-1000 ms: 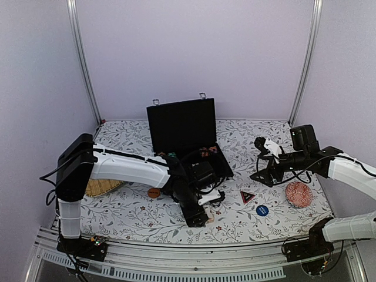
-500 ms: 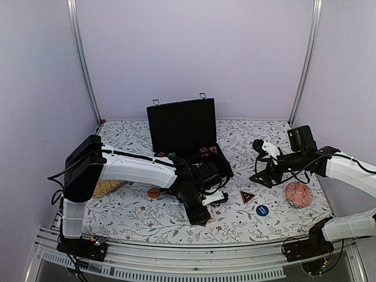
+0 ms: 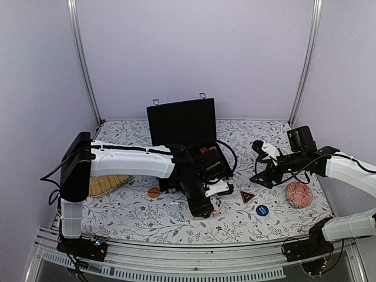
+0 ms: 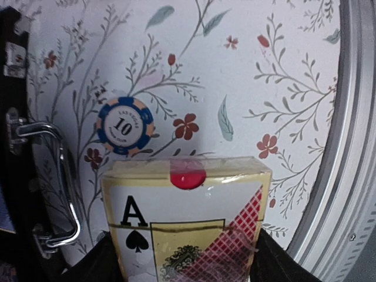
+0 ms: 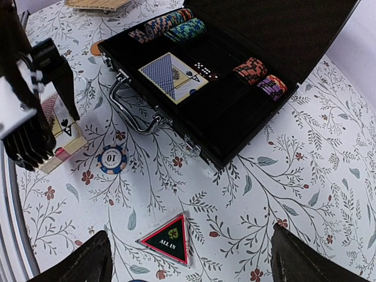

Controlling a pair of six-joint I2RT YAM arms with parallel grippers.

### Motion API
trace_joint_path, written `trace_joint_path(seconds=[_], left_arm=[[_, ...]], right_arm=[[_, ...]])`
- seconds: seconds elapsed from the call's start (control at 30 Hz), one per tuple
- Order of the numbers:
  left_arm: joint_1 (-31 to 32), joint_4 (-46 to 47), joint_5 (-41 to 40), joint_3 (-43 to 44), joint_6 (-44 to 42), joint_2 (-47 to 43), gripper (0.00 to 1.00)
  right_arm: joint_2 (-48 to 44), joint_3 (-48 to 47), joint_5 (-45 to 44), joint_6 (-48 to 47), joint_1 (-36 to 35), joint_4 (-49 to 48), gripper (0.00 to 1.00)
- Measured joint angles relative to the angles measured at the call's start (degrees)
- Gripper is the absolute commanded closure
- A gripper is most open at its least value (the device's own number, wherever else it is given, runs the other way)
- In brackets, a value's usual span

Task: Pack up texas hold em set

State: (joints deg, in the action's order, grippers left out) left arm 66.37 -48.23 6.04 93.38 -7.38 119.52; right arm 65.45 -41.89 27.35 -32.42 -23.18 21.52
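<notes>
The black case [image 3: 182, 126] stands open at mid table, with rows of chips [image 5: 170, 23], a card deck [image 5: 173, 76] and red dice [image 5: 202, 70] inside. In front of its silver handle [image 4: 53, 182], my left gripper [image 3: 202, 208] points down at the table. Its fingers press both sides of a second, wrapped card deck [image 4: 185, 217] showing the ace of spades. A blue "10" chip [image 4: 124, 126] lies just beyond that deck. My right gripper [image 5: 188, 261] hangs open above the black and red "ALL IN" triangle [image 5: 168, 239], holding nothing.
A blue disc [image 3: 262, 210] lies near the triangle and an orange disc [image 3: 154, 192] left of the left gripper. A red patterned bowl [image 3: 299, 194] sits at the right, a woven straw tray [image 3: 106, 185] at the left. The table's metal front rail [image 4: 346, 176] runs close by the deck.
The left gripper's jaws have narrowed onto the wrapped deck, and its arm has shifted slightly right. The right arm has stayed still.
</notes>
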Motion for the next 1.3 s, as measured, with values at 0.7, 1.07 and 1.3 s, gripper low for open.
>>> trace_joint_path(seconds=[0.7, 1.07, 1.3], left_arm=[[-19.3, 3.3, -13.8, 12.3, -12.6, 1.4, 0.48], [-24.0, 6.6, -14.5, 21.9, -19.2, 11.6, 0.47], [-25.4, 7.6, -14.7, 23.4, -22.0, 15.6, 0.47]], right_arm=[[0.5, 0.0, -3.0, 0.1, 0.0, -0.2, 0.1], [1.8, 0.0, -6.2, 0.3, 0.0, -0.2, 0.1], [1.8, 0.0, -6.9, 0.3, 0.0, -0.5, 0.1]])
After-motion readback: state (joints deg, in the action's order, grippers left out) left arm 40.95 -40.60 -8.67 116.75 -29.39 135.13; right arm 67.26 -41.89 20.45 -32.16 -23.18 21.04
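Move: The left hand already holds the red-backed card deck just clear of the table; the empty card slot in the open case is about 28 cm ahead, 6 cm to its left and some 2 cm lower. On this side of the slot lie the case handle, roughly 10 cm ahead and 2 cm left of the hand, and the blue card deck, about 18 cm ahead and 4 cm left. The orange chips stand about 28 cm ahead and 2 cm right of the hand. From the right hand the slot is some 18 cm ahead, 21 cm left and 13 cm down. Keeping its pinch on the red-backed deck, the left hand first rises about 8 cm as it sets off, then carries the deck forward some 29 cm and a little left, over the front of the case towards the empty slot beyond the dice. On the way its fingertips swing forward by about 25 degrees with a slight counter-clockwise turn, and in the second half it sinks some 6 cm, slowing to come down beside the orange chips, while the open right hand eases a couple of centimetres forward, right and down. ##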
